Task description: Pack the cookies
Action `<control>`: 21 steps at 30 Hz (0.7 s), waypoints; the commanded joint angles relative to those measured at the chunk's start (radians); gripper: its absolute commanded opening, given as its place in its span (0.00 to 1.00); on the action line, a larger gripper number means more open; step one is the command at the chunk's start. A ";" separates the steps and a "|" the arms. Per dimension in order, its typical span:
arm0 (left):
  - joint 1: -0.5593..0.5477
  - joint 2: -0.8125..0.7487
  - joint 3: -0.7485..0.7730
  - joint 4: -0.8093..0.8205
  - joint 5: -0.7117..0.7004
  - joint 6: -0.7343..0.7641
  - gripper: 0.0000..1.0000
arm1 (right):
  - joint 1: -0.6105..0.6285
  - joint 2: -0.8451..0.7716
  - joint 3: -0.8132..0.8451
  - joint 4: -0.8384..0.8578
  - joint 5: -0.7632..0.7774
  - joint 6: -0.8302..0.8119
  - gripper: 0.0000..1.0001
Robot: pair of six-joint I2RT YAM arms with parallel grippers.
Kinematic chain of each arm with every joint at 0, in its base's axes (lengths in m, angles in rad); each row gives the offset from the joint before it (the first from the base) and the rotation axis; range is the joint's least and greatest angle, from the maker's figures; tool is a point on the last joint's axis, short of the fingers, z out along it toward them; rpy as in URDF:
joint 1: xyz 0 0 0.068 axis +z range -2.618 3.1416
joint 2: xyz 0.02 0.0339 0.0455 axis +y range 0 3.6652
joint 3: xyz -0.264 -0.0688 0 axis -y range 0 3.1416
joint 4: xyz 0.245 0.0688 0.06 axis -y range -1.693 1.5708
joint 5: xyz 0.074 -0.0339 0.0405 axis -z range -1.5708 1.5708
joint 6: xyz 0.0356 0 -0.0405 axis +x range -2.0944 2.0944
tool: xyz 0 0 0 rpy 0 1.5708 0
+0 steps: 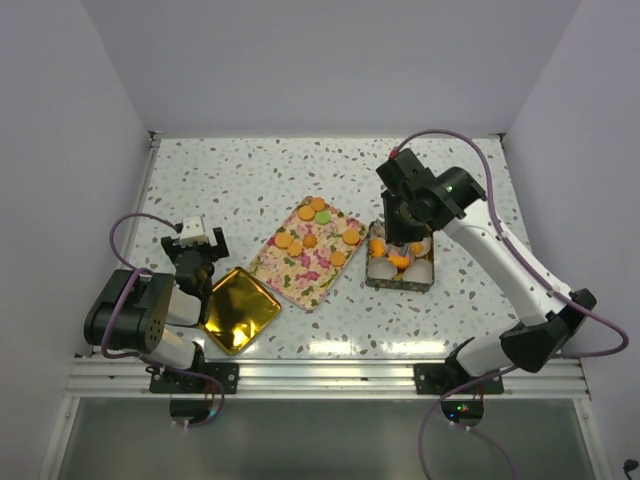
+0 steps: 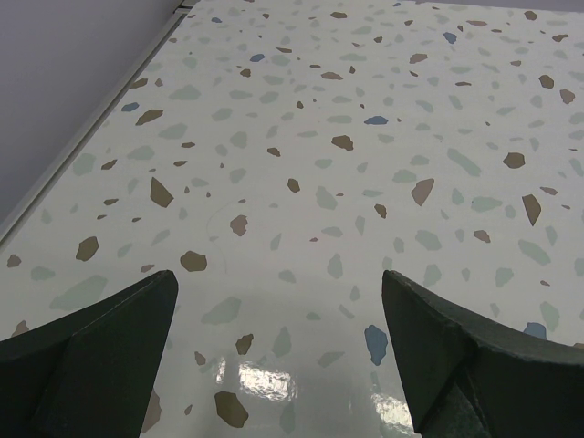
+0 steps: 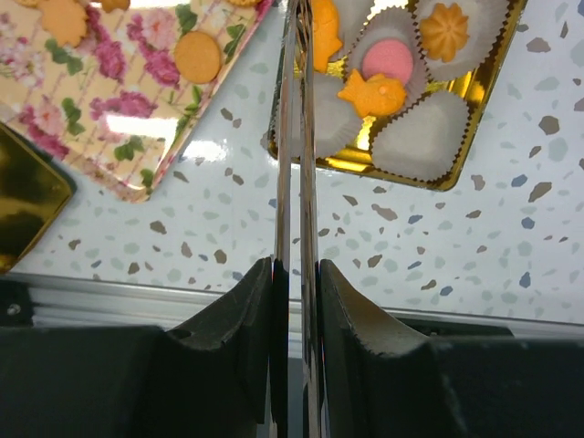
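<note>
Several round orange cookies (image 1: 296,246) and a green one (image 1: 323,216) lie on a floral tray (image 1: 300,278). To its right, a gold box (image 1: 424,283) holds white paper cups (image 3: 420,137) with a fish-shaped orange cookie (image 3: 374,91), a pink one (image 3: 388,59) and an orange flower one (image 3: 444,29). My right gripper (image 3: 295,269) is shut on thin metal tongs (image 3: 297,137), whose blades reach over the box's left side beside an orange cookie (image 3: 326,32). I cannot tell whether the tips pinch it. My left gripper (image 2: 278,301) stands open over bare table.
A gold lid (image 1: 238,310) lies at the front left, next to the left arm. The table's near rail (image 1: 320,375) runs along the front. White walls close in the left, back and right sides.
</note>
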 commanded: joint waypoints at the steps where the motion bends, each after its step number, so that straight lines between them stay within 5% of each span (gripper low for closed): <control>1: 0.001 0.003 0.020 0.132 -0.022 0.014 1.00 | 0.011 -0.079 -0.003 -0.059 -0.085 0.021 0.00; 15: 0.000 -0.032 0.021 0.117 0.001 0.023 1.00 | 0.048 -0.173 -0.069 0.017 -0.243 0.002 0.00; 17: 0.001 -0.093 0.053 0.018 0.029 0.040 1.00 | 0.047 -0.166 -0.057 0.016 -0.236 -0.005 0.00; 21: 0.001 -0.201 0.289 -0.561 -0.083 -0.012 1.00 | 0.047 -0.160 -0.060 0.031 -0.231 -0.010 0.00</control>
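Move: The right hand, holding the tongs, is above and beside the cookie box. The nearest orange cookie on the flowered mat lies about 10 cm to its left, 3 cm ahead and some 23 cm below. A second orange cookie stands about 5 cm beyond that cookie and 3 cm to its right; the box's middle is roughly 3 cm ahead and 6 cm right of the hand. From the left hand, the first cookie is some 37 cm right and 4 cm back. Keeping its grip on the tongs, the right hand draws back about 6 cm and drifts 2 cm left, rising slightly before easing down again. It tilts some 10 degrees left side up and turns a little counter-clockwise, swinging the tongs' tips from the box towards the mat's right-hand cookies, then holds there. At the very end the open left hand starts up, about 2.5 cm. ##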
